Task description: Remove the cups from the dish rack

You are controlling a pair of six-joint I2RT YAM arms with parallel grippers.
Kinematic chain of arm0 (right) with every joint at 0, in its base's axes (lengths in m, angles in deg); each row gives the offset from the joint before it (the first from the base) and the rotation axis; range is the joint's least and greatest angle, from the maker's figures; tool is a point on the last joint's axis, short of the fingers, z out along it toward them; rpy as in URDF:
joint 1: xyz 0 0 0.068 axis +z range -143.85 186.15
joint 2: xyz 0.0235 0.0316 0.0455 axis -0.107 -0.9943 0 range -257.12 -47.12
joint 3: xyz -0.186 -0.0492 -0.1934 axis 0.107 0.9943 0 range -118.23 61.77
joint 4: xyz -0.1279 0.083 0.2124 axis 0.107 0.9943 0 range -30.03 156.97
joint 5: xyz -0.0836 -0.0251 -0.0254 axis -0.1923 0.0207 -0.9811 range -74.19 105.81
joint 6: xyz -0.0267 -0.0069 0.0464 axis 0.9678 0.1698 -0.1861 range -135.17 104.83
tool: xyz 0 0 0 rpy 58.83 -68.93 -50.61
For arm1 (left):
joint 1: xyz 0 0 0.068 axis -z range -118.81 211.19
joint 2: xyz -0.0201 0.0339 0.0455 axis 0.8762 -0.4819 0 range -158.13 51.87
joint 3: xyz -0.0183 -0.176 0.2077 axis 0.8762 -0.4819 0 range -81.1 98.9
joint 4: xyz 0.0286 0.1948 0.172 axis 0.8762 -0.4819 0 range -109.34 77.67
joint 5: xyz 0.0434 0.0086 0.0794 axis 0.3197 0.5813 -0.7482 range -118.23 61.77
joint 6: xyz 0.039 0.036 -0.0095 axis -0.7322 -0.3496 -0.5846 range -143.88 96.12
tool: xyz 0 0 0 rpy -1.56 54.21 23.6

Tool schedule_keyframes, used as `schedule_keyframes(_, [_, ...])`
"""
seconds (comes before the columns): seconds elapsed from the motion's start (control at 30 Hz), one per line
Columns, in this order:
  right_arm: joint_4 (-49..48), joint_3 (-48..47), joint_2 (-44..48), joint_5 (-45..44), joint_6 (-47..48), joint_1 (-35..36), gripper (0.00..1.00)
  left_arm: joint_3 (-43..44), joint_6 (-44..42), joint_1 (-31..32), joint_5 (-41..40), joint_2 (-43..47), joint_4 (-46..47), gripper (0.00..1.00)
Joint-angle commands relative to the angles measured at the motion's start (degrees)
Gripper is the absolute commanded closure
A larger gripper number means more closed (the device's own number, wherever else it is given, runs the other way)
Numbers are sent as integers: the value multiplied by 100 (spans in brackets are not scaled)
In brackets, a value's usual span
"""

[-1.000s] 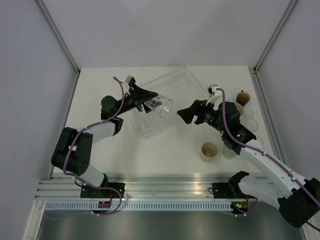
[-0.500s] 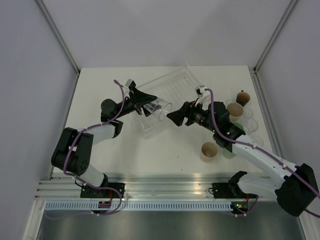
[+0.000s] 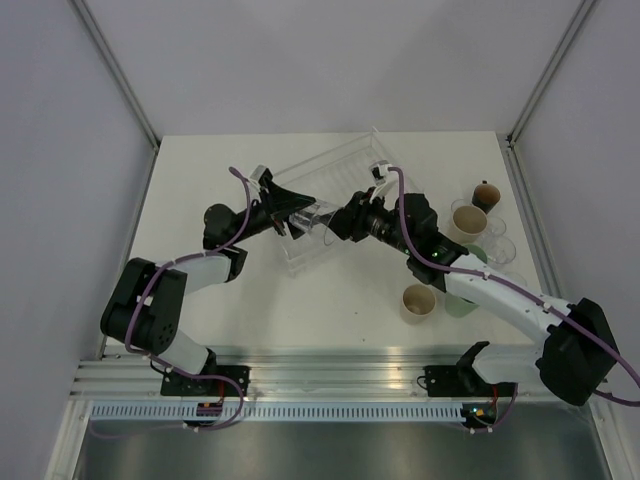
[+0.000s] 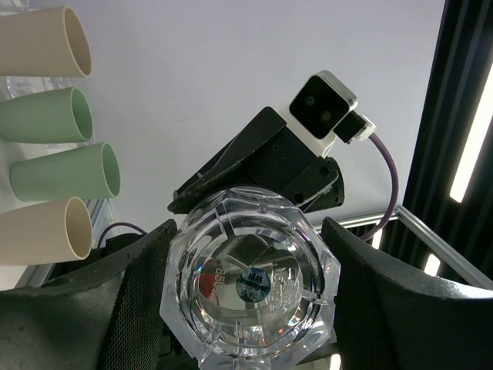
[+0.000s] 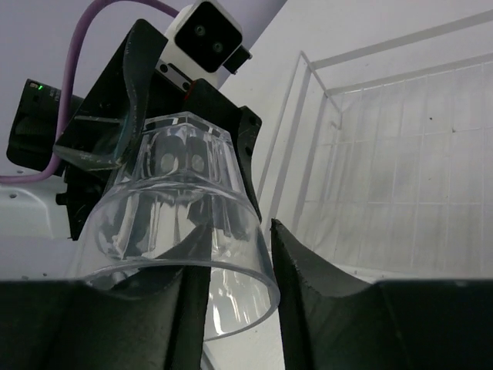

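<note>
A clear cup (image 3: 316, 216) hangs on its side over the white wire dish rack (image 3: 352, 170). My left gripper (image 3: 298, 211) is shut on it near its base. In the left wrist view its faceted bottom (image 4: 250, 281) sits between the two fingers (image 4: 142, 304). My right gripper (image 3: 334, 222) has reached the cup's mouth from the right. In the right wrist view the cup (image 5: 173, 193) shows one finger inside its rim and the other finger (image 5: 308, 270) just outside the wall. A visible gap remains inside, so the right gripper (image 5: 235, 258) is open.
Several cups stand on the table at the right: a tan one (image 3: 418, 301), a mint green one (image 3: 458, 305), a beige one (image 3: 468, 219) and a small dark brown cup (image 3: 487, 193). The left wrist view shows beige (image 4: 46, 42) and green cups (image 4: 62, 169) at its left edge.
My right arm has swung left from beside the rack to the clear cup's mouth, and its jaws have narrowed around the rim. The left gripper has kept its hold, shifting slightly.
</note>
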Motion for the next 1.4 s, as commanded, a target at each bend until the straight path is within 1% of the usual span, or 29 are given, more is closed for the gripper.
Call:
schedule_keyframes(0.0, [-447,-353,-188,-94,-38,103,60,-122,122,136,-49,203,406,98])
schedule_keyframes(0.03, [-464,-344,-206,-94,-47,130,63,-131,131,154,-50,203,415,98])
schedule_keyframes(0.07, [-482,-335,-215,-94,-56,165,73,-148,131,172,-67,211,432,98])
schedule_keyframes(0.13, [-500,-300,-206,-94,-65,182,81,-166,131,181,-76,203,432,98])
schedule_keyframes(0.17, [-491,-291,-197,-94,-56,200,90,-175,131,198,-76,194,432,98])
schedule_keyframes(0.23, [-447,-265,-162,-129,-47,218,98,-166,131,207,-93,185,441,98])
schedule_keyframes(0.27, [-430,-256,-136,-138,-38,226,99,-166,122,224,-111,185,441,98])
schedule_keyframes(0.37, [-368,-212,-74,-155,-12,227,99,-175,79,233,-146,176,441,98])
schedule_keyframes(0.4, [-342,-195,-48,-155,-3,235,99,-175,52,233,-155,176,441,96])
schedule_keyframes(0.43, [-324,-186,-39,-155,6,227,99,-183,43,233,-155,176,441,90])
schedule_keyframes(0.47, [-341,-168,22,-155,-3,235,99,-175,43,242,-155,176,441,81])
schedule_keyframes(0.5, [-341,-116,57,-164,-3,227,99,-183,8,242,-164,185,441,62])
schedule_keyframes(0.57, [-350,-89,162,-164,-3,235,99,-192,-18,242,-173,176,432,45])
schedule_keyframes(0.6, [-324,-54,207,-173,-3,227,99,-201,-53,242,-199,168,432,18])
schedule_keyframes(0.63, [-307,-37,242,-182,-3,235,99,-201,-53,242,-208,167,432,2])
schedule_keyframes(0.67, [-280,-10,321,-182,14,235,99,-210,-80,233,-208,150,450,0])
schedule_keyframes(0.83, [-140,157,698,-243,23,235,99,-131,16,233,-313,-148,774,0])
schedule_keyframes(0.93, [71,236,953,-331,76,227,99,-78,297,216,-418,-385,1284,0])
schedule_keyframes(1.0, [491,262,1216,-514,181,227,99,-8,604,120,-576,-727,1906,0])
schedule_keyframes(1.03, [493,262,1314,-516,225,227,99,-8,606,84,-577,-729,1909,0])
schedule_keyframes(1.07, [815,254,1410,-751,269,227,99,45,667,58,-612,-860,2109,0])
schedule_keyframes(1.13, [1291,166,1648,-1103,444,227,99,89,667,-21,-603,-931,2172,0])
schedule_keyframes(1.17, [1937,-8,1701,-1583,489,227,99,106,563,-48,-577,-931,2181,0])
schedule_keyframes(1.23, [2626,-264,1762,-2087,611,227,99,124,404,-118,-498,-870,2015,0])
schedule_keyframes(1.27, [3290,-587,1711,-2376,656,227,99,124,195,-136,-411,-826,1927,0])
schedule_keyframes(1.3, [3706,-816,1623,-2492,708,218,99,142,62,-153,-349,-695,1631,0])
schedule_keyframes(1.33, [4163,-1097,1239,-2580,761,166,99,159,-96,-162,-270,-624,1445,0])
schedule_keyframes(1.37, [5072,-1657,1001,-2625,779,104,99,194,-454,-162,-156,-510,1182,0])
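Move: Between the two hands hangs the clear cup, its closed end in the left fingers and its middle about 4 cm right and 1 cm ahead of that hand. From the right hand, whose half-open fingers straddle the rim, the cup's middle lies roughly 4 cm left, 1 cm higher. The dish rack's middle is some 18 cm ahead of the right hand, 1 cm right and 22 below; a beige cup stands about 9 cm back, 18 right and 21 below. Closing on the clear cup's rim, one finger inside and one outside, the right hand pinches it and stays nearly in place until the left fingers spread and let go of the closed end. The right hand then draws away with it, some 9 cm to its right and about 3 cm back, turning roughly 15 degrees clockwise while its left side dips. The emptied left hand sinks about 5 cm and goes about 4 cm forward. ##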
